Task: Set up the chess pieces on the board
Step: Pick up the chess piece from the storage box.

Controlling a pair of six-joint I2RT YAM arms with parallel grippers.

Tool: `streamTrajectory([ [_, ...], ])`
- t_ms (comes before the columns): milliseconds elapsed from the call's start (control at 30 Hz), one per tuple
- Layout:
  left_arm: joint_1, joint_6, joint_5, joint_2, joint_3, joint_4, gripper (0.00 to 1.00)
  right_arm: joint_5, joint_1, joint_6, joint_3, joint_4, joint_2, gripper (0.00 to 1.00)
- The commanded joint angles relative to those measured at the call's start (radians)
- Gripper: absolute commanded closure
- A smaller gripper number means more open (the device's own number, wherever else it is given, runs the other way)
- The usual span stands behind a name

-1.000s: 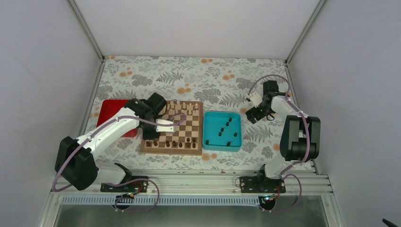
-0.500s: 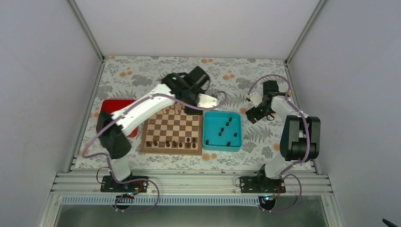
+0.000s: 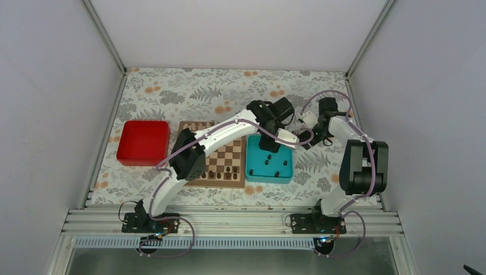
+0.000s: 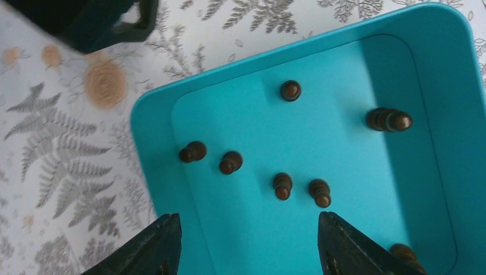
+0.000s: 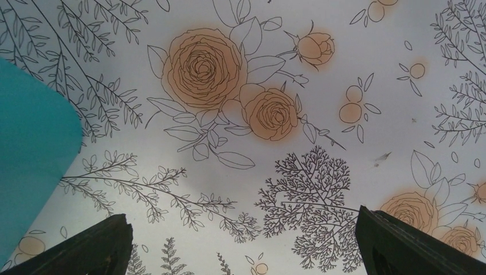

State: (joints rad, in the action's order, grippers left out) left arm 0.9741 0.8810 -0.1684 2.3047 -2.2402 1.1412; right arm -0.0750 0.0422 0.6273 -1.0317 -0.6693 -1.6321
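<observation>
The board (image 3: 229, 156) lies mid-table with a few dark chess pieces (image 3: 227, 170) along its near rows. More dark chess pieces (image 4: 282, 185) lie scattered in the teal tray (image 4: 155, 172), among them a taller one (image 4: 388, 120) standing upright. My left gripper (image 4: 247, 229) hovers above the tray (image 3: 269, 179), jaws open with nothing between them; two pieces lie just beyond the fingertips (image 4: 166, 229). In the top view the left arm stretches across the board to the left gripper (image 3: 269, 143). My right gripper (image 5: 243, 229) stands open over the flowered cloth, right of the tray.
A red tray (image 3: 143, 142) sits left of the board. Pale pieces (image 3: 198, 126) stand on the board's far row. The right gripper (image 3: 309, 136) hangs close to the teal tray's far right corner (image 5: 28, 154), and its dark body (image 4: 103, 23) shows past the tray.
My left arm has swung from the board's left side, over its far edge, to above the teal tray, and its jaws have opened. The right arm has not moved.
</observation>
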Motion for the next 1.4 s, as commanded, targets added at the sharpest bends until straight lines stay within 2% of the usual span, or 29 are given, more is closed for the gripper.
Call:
streamTrajectory([
  [0,0.021,0.032,-0.036,0.041,-0.026,0.056,0.43,-0.023,0.011,0.012,0.011,0.008,0.003,0.0],
  [100,0.025,0.037,-0.024,0.042,0.023,0.038,0.47,-0.03,0.01,0.015,0.01,0.005,0.003,0.0],
  [233,0.026,0.02,0.051,0.035,0.108,-0.044,0.47,-0.035,0.009,0.018,0.014,0.005,0.0,0.0],
  [567,0.027,0.01,0.127,0.05,0.177,-0.13,0.5,-0.04,0.01,0.018,0.013,0.0,0.005,0.0],
  [933,0.026,0.02,0.101,0.057,0.183,-0.135,0.57,-0.042,0.009,0.019,0.013,-0.004,0.005,0.0],
  [1367,0.029,0.044,0.051,0.07,0.168,-0.098,0.6,-0.04,0.01,0.017,0.013,-0.007,0.009,0.0],
])
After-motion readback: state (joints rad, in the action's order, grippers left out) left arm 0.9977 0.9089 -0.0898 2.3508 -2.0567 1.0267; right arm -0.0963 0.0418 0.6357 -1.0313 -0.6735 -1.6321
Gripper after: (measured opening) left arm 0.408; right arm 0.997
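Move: Below the left hand by about 10 cm lies the pawn it is lining up on, in the teal storage box, some 2 cm back and 2 cm right. A second pawn stands 2 cm behind that one and 1 cm to its left; another sits 2–3 cm ahead of it and 2 cm to its right. The tall piece is about 9 cm back and 5 cm right of the hand. From the right hand the aimed-at pawn lies roughly 18 cm left, 9 cm back and 3 cm lower. Sinking about 7.5 cm towards the pawns in the storage box, the left hand first swings back nearly 2 cm and returns, easing 1.5 cm left on the way, then hovers almost level with a slight final drift back. The wrist tilts some 10 degrees so the fingers point more nearly straight down, and their gap narrows by about a third while still empty. ##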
